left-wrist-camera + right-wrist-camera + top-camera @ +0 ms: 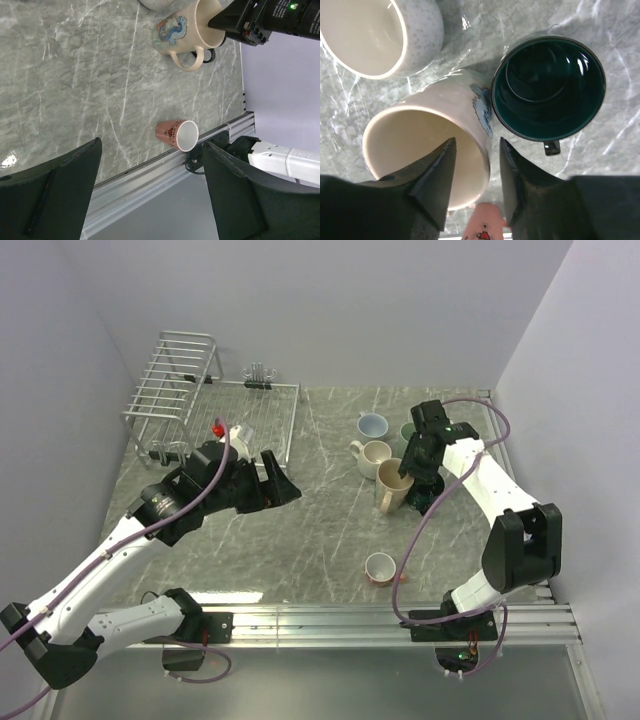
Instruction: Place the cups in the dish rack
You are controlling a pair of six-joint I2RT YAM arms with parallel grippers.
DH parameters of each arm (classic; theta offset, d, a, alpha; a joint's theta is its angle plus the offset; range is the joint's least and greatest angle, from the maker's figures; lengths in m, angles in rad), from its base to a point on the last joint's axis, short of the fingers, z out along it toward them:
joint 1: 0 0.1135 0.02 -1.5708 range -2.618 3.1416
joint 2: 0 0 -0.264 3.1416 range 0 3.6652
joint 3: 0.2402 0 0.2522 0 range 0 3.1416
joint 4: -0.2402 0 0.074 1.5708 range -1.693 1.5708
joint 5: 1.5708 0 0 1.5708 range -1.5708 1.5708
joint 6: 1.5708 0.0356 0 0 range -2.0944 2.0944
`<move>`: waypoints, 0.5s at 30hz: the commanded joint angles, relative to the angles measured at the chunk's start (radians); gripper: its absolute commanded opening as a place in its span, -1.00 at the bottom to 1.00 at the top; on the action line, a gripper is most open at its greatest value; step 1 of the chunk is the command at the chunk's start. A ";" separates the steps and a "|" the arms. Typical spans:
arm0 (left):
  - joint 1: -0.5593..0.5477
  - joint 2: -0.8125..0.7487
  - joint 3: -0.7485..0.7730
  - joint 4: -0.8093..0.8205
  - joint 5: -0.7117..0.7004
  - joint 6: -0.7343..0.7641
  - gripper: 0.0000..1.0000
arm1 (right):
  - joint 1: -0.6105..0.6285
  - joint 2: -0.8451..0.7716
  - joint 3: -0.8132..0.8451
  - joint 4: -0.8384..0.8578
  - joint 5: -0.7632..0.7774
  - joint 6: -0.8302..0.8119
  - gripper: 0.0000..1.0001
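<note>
The silver wire dish rack (215, 410) stands at the far left and holds no cups. The cups cluster at the right: pale blue (372, 425), pale green (407, 432) half hidden by the arm, cream-white (372, 456), and tall beige (390, 490). The orange-red cup (380, 568) sits apart near the front. My right gripper (477, 141) is open and straddles the beige mug's (420, 145) rim, one finger inside and one outside. The dark green-black mug (547, 87) is beside it. My left gripper (275, 483) is open and empty mid-table. Its view shows the orange-red cup (176, 135).
A small caddy (260, 375) hangs at the rack's far edge. The metal rail (400, 620) runs along the table's near edge, close to the orange-red cup. Walls close in the table at the left, back and right.
</note>
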 commanded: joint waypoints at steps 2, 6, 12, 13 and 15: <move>-0.005 -0.007 0.005 -0.014 -0.010 0.026 0.74 | 0.003 0.011 -0.028 0.068 0.014 0.028 -0.13; -0.005 0.011 0.017 -0.031 -0.021 0.039 0.73 | 0.006 0.010 -0.060 0.091 0.011 0.037 -0.21; -0.004 0.013 0.011 -0.033 -0.023 0.046 0.74 | 0.007 0.018 -0.065 0.093 0.008 0.038 -1.00; -0.005 0.013 0.009 -0.030 -0.024 0.046 0.74 | 0.007 0.016 -0.053 0.088 0.008 0.037 -1.00; -0.004 0.010 0.006 -0.030 -0.024 0.045 0.74 | 0.012 0.008 -0.035 0.069 0.019 0.031 -1.00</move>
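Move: The tall beige mug's middle is about 4 cm left of the right hand, 1 cm ahead and 5 cm down, so the open fingers straddle its right-hand wall. The dark green cup stands some 5 cm to the hand's right and 1 cm ahead; the speckled cup is roughly 6 cm ahead and 8 cm left, the light green one 11 cm ahead and 2 cm right. From the left hand, the tall mug is about 13 cm ahead, 21 cm right and 20 cm below. The right hand's fingers close from about half open to nearly shut, pinching the tall mug's right-hand wall at the rim, one finger inside the mug and the other in the gap beside the dark green cup. The hand sinks about 2 cm over the rim as they close, then stays at that height, the grip effort rising clearly. ##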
